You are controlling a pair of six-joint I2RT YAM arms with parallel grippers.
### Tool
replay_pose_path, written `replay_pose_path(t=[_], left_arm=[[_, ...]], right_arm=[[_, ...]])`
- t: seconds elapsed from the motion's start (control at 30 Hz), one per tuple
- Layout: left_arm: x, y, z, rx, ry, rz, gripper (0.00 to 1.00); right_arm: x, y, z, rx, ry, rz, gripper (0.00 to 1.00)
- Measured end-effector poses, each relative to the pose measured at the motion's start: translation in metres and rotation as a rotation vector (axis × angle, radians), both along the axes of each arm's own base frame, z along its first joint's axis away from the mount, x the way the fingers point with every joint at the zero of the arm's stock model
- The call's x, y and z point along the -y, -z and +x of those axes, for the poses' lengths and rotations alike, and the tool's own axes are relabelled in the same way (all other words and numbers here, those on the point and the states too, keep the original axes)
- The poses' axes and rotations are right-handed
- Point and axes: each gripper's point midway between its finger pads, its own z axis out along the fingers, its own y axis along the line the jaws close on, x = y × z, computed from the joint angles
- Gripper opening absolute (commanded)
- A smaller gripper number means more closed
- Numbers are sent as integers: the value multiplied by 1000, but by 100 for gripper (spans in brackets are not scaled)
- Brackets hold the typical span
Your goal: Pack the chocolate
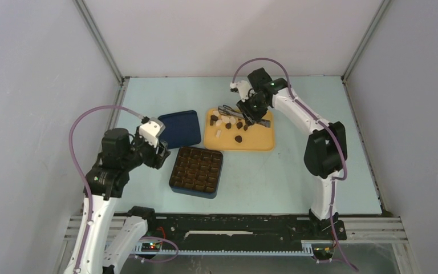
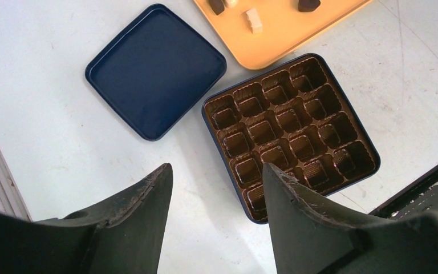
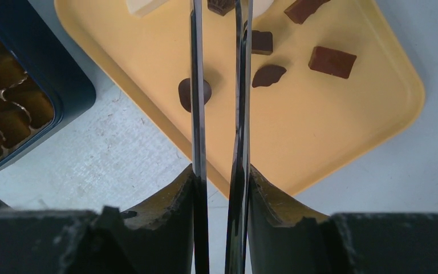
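Note:
The chocolate, several small white and dark brown pieces (image 1: 238, 138), lies on a yellow tray (image 1: 256, 140). In the right wrist view, dark pieces (image 3: 332, 61) are scattered over that tray (image 3: 319, 125). My right gripper (image 3: 221, 171) is shut on metal tongs (image 3: 197, 114), whose two blades reach out over the tray. A dark piece (image 3: 221, 5) shows between the blade ends at the top edge; I cannot tell whether it is pinched. My left gripper (image 2: 217, 168) hangs open and empty above the table by the far left corner of the dark blue box (image 2: 205, 108).
The box (image 1: 197, 193) holds a brown gridded insert with bare cells. Its dark blue lid (image 1: 179, 128) lies on the table left of the tray. Grey walls close in the table on three sides.

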Motion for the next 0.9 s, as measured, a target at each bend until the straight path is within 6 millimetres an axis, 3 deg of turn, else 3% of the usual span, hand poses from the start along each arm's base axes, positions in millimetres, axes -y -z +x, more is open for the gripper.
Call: replay_pose_path(t=[0.2, 0.53, 0.9], left_arm=[[-1, -1, -1, 6, -3, -2, 64], [-1, -3, -2, 12, -4, -8, 64], [-1, -3, -2, 11, -2, -17, 64]], right_arm=[[-12, 13, 6, -13, -9, -41, 38], [-12, 21, 30, 4, 25, -76, 38], [-15, 46, 38, -32, 30, -102, 37]])
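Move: The white chocolates in the far left part of the orange tray lie about 8 cm ahead of the right gripper, 10 cm to its left and 12 cm below. Near them, the small dark chocolate is only about 3 cm ahead and 8 cm left of that gripper, and the brown block at the right is about 6 cm straight ahead. From the left gripper the white chocolates are some 21 cm ahead, 20 cm right and 22 cm below. Lower the right gripper about 5 cm and carry it some 4 cm forward, drifting slightly left, so that the tongs reach down towards the white chocolates. Start left and down, push forward, then finish almost straight down. Keep the fingers on the tongs with the opening as it is, and roll the wrist about 5 degrees so its left side dips. ##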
